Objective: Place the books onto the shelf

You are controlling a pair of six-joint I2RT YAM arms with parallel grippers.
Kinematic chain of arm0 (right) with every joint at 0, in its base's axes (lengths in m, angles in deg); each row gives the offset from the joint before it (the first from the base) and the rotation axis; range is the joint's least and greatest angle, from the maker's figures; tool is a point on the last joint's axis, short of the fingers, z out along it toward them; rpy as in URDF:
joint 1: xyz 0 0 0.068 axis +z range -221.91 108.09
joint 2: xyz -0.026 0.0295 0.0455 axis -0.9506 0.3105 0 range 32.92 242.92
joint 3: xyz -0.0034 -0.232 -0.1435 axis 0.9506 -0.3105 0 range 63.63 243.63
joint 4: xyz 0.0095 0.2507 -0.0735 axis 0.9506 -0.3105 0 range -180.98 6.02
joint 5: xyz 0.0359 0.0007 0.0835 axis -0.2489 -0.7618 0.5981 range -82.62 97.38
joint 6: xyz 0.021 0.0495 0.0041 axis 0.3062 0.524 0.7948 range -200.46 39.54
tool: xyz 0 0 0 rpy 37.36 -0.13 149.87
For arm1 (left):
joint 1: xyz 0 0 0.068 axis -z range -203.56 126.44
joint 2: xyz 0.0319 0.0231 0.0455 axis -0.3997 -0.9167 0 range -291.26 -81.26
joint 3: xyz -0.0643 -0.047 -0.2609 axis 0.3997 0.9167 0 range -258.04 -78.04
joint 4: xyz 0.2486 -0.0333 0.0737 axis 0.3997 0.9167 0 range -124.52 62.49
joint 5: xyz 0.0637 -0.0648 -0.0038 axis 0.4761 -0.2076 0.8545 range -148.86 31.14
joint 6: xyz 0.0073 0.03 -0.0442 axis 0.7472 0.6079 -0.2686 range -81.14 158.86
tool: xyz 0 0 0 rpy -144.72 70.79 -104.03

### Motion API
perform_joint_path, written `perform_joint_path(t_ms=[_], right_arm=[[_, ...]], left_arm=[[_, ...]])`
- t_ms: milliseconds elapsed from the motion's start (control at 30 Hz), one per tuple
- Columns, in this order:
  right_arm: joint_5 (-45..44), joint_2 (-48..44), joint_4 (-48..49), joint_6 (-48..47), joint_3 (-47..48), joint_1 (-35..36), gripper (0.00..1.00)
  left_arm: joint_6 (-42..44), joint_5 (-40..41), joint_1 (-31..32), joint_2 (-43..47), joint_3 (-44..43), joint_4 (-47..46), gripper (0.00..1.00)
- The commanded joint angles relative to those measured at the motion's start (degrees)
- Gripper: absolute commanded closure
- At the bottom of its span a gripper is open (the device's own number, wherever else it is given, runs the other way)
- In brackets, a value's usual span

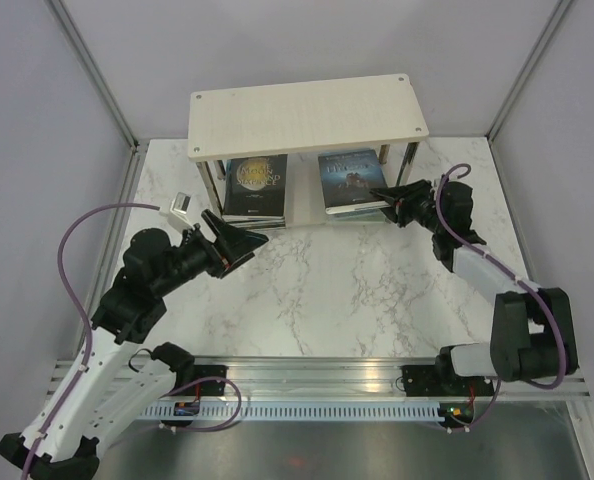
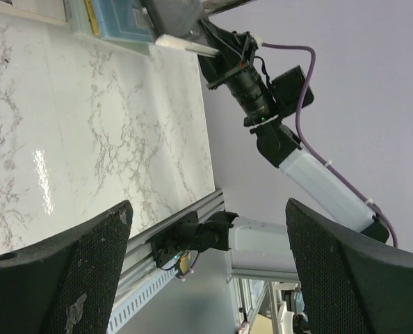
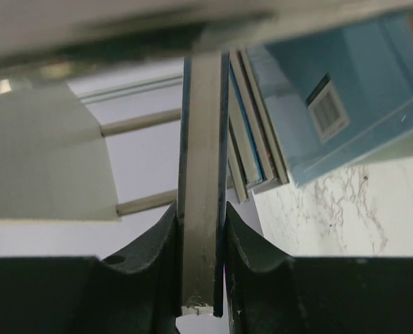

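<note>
The shelf [image 1: 307,112] stands at the back of the table, its pale top board over two flat stacks of books. The left stack [image 1: 255,185] shows a dark cover with gold lettering. My left gripper [image 1: 239,240] hangs open just in front of it, its fingers [image 2: 74,278] wide apart with nothing between them. The right stack [image 1: 349,178] is topped by a dark blue book [image 3: 203,139], which my right gripper [image 1: 385,197] is shut on at its right edge. In the right wrist view this book stands edge-on between the pads [image 3: 158,243], beside other books [image 3: 252,139] and a light blue one [image 3: 345,97].
A small white fitting sits on the left arm's wrist, where the purple cable ends. Slim metal posts [image 1: 409,160] hold up the shelf's top board. Grey walls close in the back and sides. An aluminium rail [image 1: 317,375] runs along the near edge.
</note>
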Motion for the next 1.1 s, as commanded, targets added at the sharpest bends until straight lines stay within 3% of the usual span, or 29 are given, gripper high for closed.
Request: perform_joint_path(t_ms=[0, 367, 467, 500, 567, 600, 633, 700, 767, 900, 1067], right_arm=[[2.0, 4.0, 12.7, -1.6, 6.3, -1.7, 1.00], [2.8, 16.9, 12.4, -4.8, 9.9, -3.2, 0.98], [3.3, 17.6, 12.3, -4.7, 8.5, -3.7, 0.82], [3.2, 17.0, 11.8, -4.7, 7.5, -3.9, 0.64], [3.1, 16.2, 9.7, -6.0, 6.7, -4.5, 0.42], [3.0, 15.3, 8.6, -6.7, 6.4, -4.8, 0.35], [2.9, 14.8, 6.5, -7.4, 6.1, -5.0, 0.21], [3.1, 13.6, 4.6, -8.8, 5.3, -5.0, 0.10], [3.7, 12.7, 2.4, -9.5, 4.5, -7.4, 0.04], [3.7, 9.3, -6.3, -13.9, 4.8, -9.4, 0.02], [2.2, 7.4, -27.7, -27.0, 9.7, -10.9, 0.02]], left_arm=[[3.7, -0.4, -0.4, 1.5, -2.3, 3.6, 0.08], [5.7, -0.2, -0.4, -0.1, -3.5, 5.3, 0.08], [6.2, -0.3, -0.4, -1.2, -4.1, 5.3, 0.09], [6.4, -0.3, -0.4, -1.7, -4.2, 5.3, 0.09], [6.7, -0.2, -0.4, -2.4, -4.4, 5.2, 0.09], [6.7, -0.3, -0.4, -2.6, -4.5, 5.1, 0.09], [6.8, -0.3, -0.5, -2.9, -4.5, 5.0, 0.09], [6.8, -0.3, -0.4, -3.4, -4.5, 4.8, 0.09], [7.1, -0.4, -0.4, -3.9, -4.5, 4.6, 0.09], [8.3, -0.3, -0.4, -5.0, -4.9, 4.8, 0.09], [11.8, 2.1, -0.5, -7.4, -7.1, 9.0, 0.08]])
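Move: The right hand holds the dark blue book by its right edge near the front corner. The right stack, where the book goes, has its middle about 8 cm ahead, 6 cm to the left and 6 cm below. The left stack stands some 25 cm left of that stack and level with it. The shelf's front right post is roughly 2 cm ahead and 4 cm right of the hand. From the empty left hand the right stack lies about 21 cm ahead, 23 cm right and 15 cm lower. Still pinching the dark blue book, the right hand carries it forward about 5.5 cm and down some 4 cm onto the right stack. Then the fingers open wide and let go of the edge, and the hand backs out to the right by 5 cm, drawing back and sinking a little too. The open left hand sinks about 3 cm. ##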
